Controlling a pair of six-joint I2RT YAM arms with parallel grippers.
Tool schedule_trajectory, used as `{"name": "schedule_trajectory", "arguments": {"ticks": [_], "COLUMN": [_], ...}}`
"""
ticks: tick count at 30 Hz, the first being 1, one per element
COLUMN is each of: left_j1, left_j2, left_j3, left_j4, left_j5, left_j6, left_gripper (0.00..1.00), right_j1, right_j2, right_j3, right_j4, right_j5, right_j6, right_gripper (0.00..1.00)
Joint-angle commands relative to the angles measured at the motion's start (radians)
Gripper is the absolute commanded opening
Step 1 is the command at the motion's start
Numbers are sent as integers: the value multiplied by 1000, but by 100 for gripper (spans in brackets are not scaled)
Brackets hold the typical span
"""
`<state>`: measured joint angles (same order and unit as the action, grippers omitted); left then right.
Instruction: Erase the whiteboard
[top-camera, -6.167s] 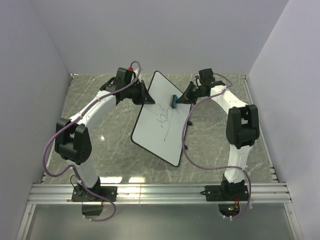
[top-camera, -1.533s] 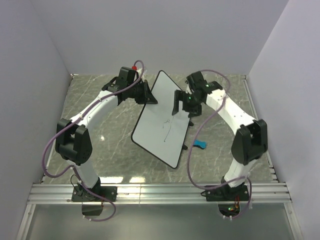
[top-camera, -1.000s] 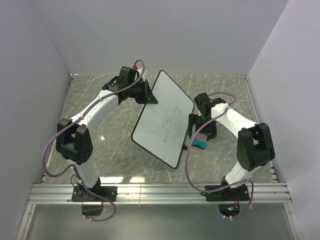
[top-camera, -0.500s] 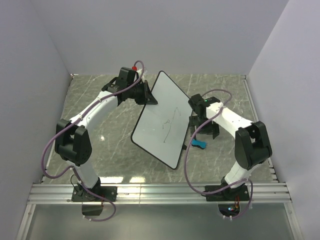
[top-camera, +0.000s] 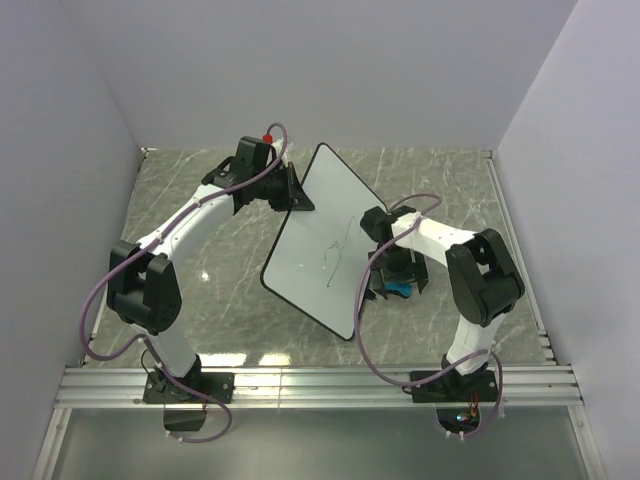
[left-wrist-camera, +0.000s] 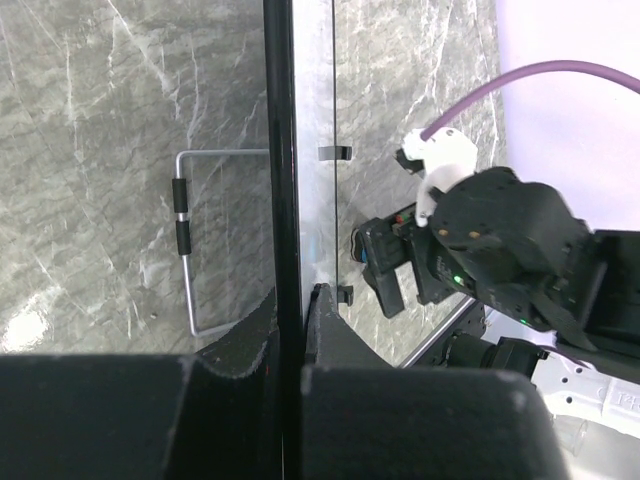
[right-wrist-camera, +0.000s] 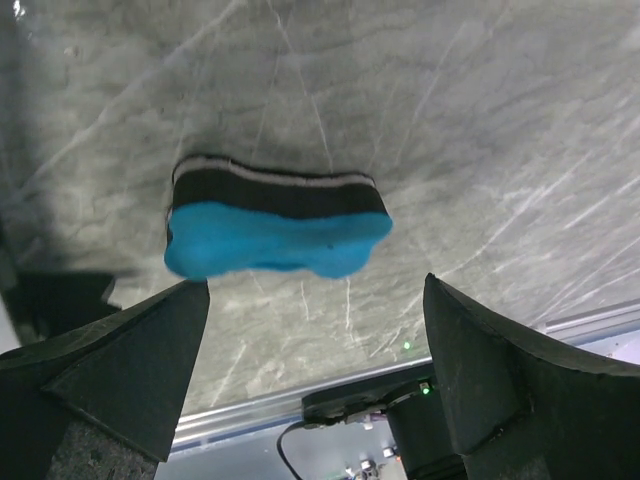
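The whiteboard (top-camera: 318, 245) stands tilted on its lower edge, with thin black scribbles (top-camera: 335, 250) near its middle. My left gripper (top-camera: 297, 197) is shut on its upper left rim. The left wrist view shows the black rim (left-wrist-camera: 283, 150) edge-on, pinched between both fingers (left-wrist-camera: 325, 320). A blue eraser (top-camera: 401, 289) with a black felt layer lies on the marble table right of the board. My right gripper (top-camera: 397, 274) hangs low over it. In the right wrist view the eraser (right-wrist-camera: 275, 230) lies just beyond the open fingertips (right-wrist-camera: 185, 310), untouched.
A wire stand (left-wrist-camera: 185, 240) lies on the table behind the board. The right arm (left-wrist-camera: 500, 250) sits close to the board's right face. A metal rail (top-camera: 320, 380) runs along the near edge, and grey walls close in both sides.
The right gripper, which earlier held the eraser against the board, let it drop to the table, then swung down and in over it. The scribbles are fainter. The left arm held still.
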<state>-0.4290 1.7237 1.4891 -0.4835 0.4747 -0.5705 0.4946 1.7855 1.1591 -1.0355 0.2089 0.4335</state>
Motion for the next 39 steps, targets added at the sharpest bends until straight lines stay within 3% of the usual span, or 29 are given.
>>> {"name": "schedule_trajectory", "arguments": {"ticks": [1,16,25,27,33,39], "left_j1": [-85,-85,-85,-85,-86,-88], "left_j2": [68,85,100,103,106,76], "left_j3": [-90,-69,-47,-43,-35,-58], "left_j4": [-175,-201,-224,-225,-231,-227], "left_j5": [-157,-180,-203,-200,-188,-197], "left_j6": [245,247,250,248,245,245], "left_gripper": [0,0,0,0,0,0], "right_j1": [-5,-126,-105,-103,-105,-105], "right_j2": [34,140,-24,-40,-11,25], "right_j3": [24,160,10,-4,-6,-19], "right_j4": [34,57,135,141,166,187], "right_j5": [34,12,-238,-235,-210,-183], "right_j6": [25,-47,-10,-9,-7,5], "right_gripper": [94,93,87,82,51,48]}}
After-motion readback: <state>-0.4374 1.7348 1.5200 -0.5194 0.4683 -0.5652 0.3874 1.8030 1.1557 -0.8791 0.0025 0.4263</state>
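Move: The eraser lies crosswise just under the open right hand, about 2 cm ahead, 2 cm left and 2 cm below. The tilted whiteboard's middle is roughly 16 cm left, 9 cm ahead and some 5 cm above that hand; a black clip sits level with it, 6 cm left and 2 cm below. From the left hand, shut on the board's edge, the eraser is about 12 cm back, 20 cm right and 19 cm below. Right hand goes 5 cm forward, then some 3 back and left, half-closing its fingers onto the eraser's sides. ##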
